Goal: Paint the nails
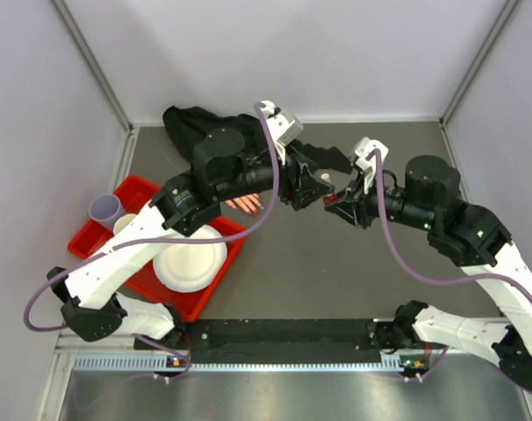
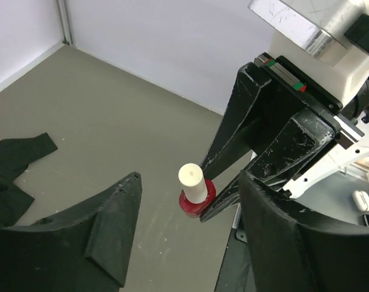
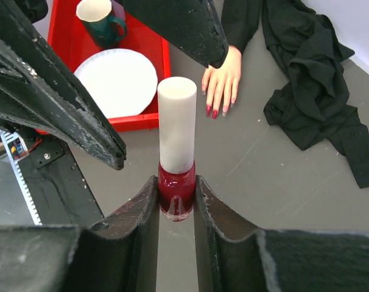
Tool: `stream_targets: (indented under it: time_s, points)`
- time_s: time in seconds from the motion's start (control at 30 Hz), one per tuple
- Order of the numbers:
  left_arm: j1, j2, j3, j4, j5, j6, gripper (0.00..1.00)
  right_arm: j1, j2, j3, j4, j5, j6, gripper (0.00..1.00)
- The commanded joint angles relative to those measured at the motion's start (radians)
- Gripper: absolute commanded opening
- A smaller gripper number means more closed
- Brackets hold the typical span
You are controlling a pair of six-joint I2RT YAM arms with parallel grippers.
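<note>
My right gripper [image 3: 176, 185] is shut on the glass body of a small red polish bottle [image 3: 176, 198], held upright above the table. Its white cap [image 3: 176, 121] stands clear above the jaws. My left gripper [image 2: 190, 182] is open, one finger [image 2: 111, 225] on each side of the cap with gaps both ways. The two grippers meet at mid-table [image 1: 323, 193]. To the left of them the pale mannequin hand [image 3: 224, 76] lies flat on the table, its dark-red nails [image 3: 212, 113] pointing toward me. Its black sleeve [image 3: 312, 91] is bunched up behind it.
A red tray [image 1: 136, 187] at the left holds a white plate [image 1: 191, 259], a purple cup [image 1: 105, 209] and a green mug [image 3: 102, 21]. White walls close in the grey table on three sides.
</note>
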Motion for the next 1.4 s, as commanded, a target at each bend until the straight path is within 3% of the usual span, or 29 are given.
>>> stream_targets:
  time_s: [0.0, 0.37, 0.6, 0.67, 0.73, 0.83, 1.0, 1.17, 1.3, 1.37]
  points:
    - [-0.001, -0.012, 0.04, 0.003, 0.019, 0.023, 0.66, 0.003, -0.008, 0.019, 0.029, 0.015, -0.012, 0.0]
    - [-0.001, 0.037, 0.084, 0.0, 0.071, -0.017, 0.44, 0.005, -0.002, 0.02, 0.027, -0.001, -0.012, 0.0]
    - [-0.001, 0.063, 0.117, -0.023, 0.1, -0.011, 0.15, 0.003, -0.012, 0.017, 0.027, 0.007, -0.015, 0.0]
    - [-0.001, 0.061, 0.115, -0.031, 0.1, -0.008, 0.11, 0.005, -0.015, 0.017, 0.027, 0.007, -0.014, 0.0]
    - [0.0, 0.058, 0.114, -0.035, 0.103, -0.008, 0.12, 0.003, -0.015, 0.016, 0.029, 0.009, -0.013, 0.0]
    - [-0.001, 0.058, 0.114, -0.045, 0.101, -0.008, 0.35, 0.005, -0.014, 0.016, 0.03, 0.006, -0.01, 0.0]
    - [-0.001, 0.063, 0.114, -0.055, 0.111, -0.003, 0.38, 0.005, -0.014, 0.017, 0.032, -0.001, -0.01, 0.0]
    - [-0.001, 0.067, 0.118, -0.049, 0.13, 0.0, 0.3, 0.005, -0.014, 0.017, 0.032, -0.004, -0.009, 0.0]
    - [-0.001, 0.072, 0.127, -0.04, 0.126, 0.005, 0.0, 0.003, -0.014, 0.017, 0.026, 0.008, -0.006, 0.0]
    - [-0.001, 0.071, 0.123, -0.042, 0.092, 0.015, 0.0, 0.003, -0.017, 0.008, 0.027, 0.027, 0.003, 0.0]
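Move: The white cap of the nail polish is just off the left fingertips: about 2 cm to the right, 1 cm back and 1 cm lower, between the open fingers. The red bottle under it, already in the right gripper, is some 4 cm right, 2 cm back and 5 cm below the left hand. The fake hand lies on the table about 13 cm ahead, 18 cm left and 38 cm down. From the right hand the cap is about 4 cm up, 1 cm ahead and 2 cm left. Bring the left gripper barely 1.5 cm to the right onto the white cap while closing its fingers from wide open. Ease them partly open again, then shut them a second time to pinch the cap from both sides, turning the wrist only about 5 degrees clockwise. Keep the right gripper still, holding the bottle. ##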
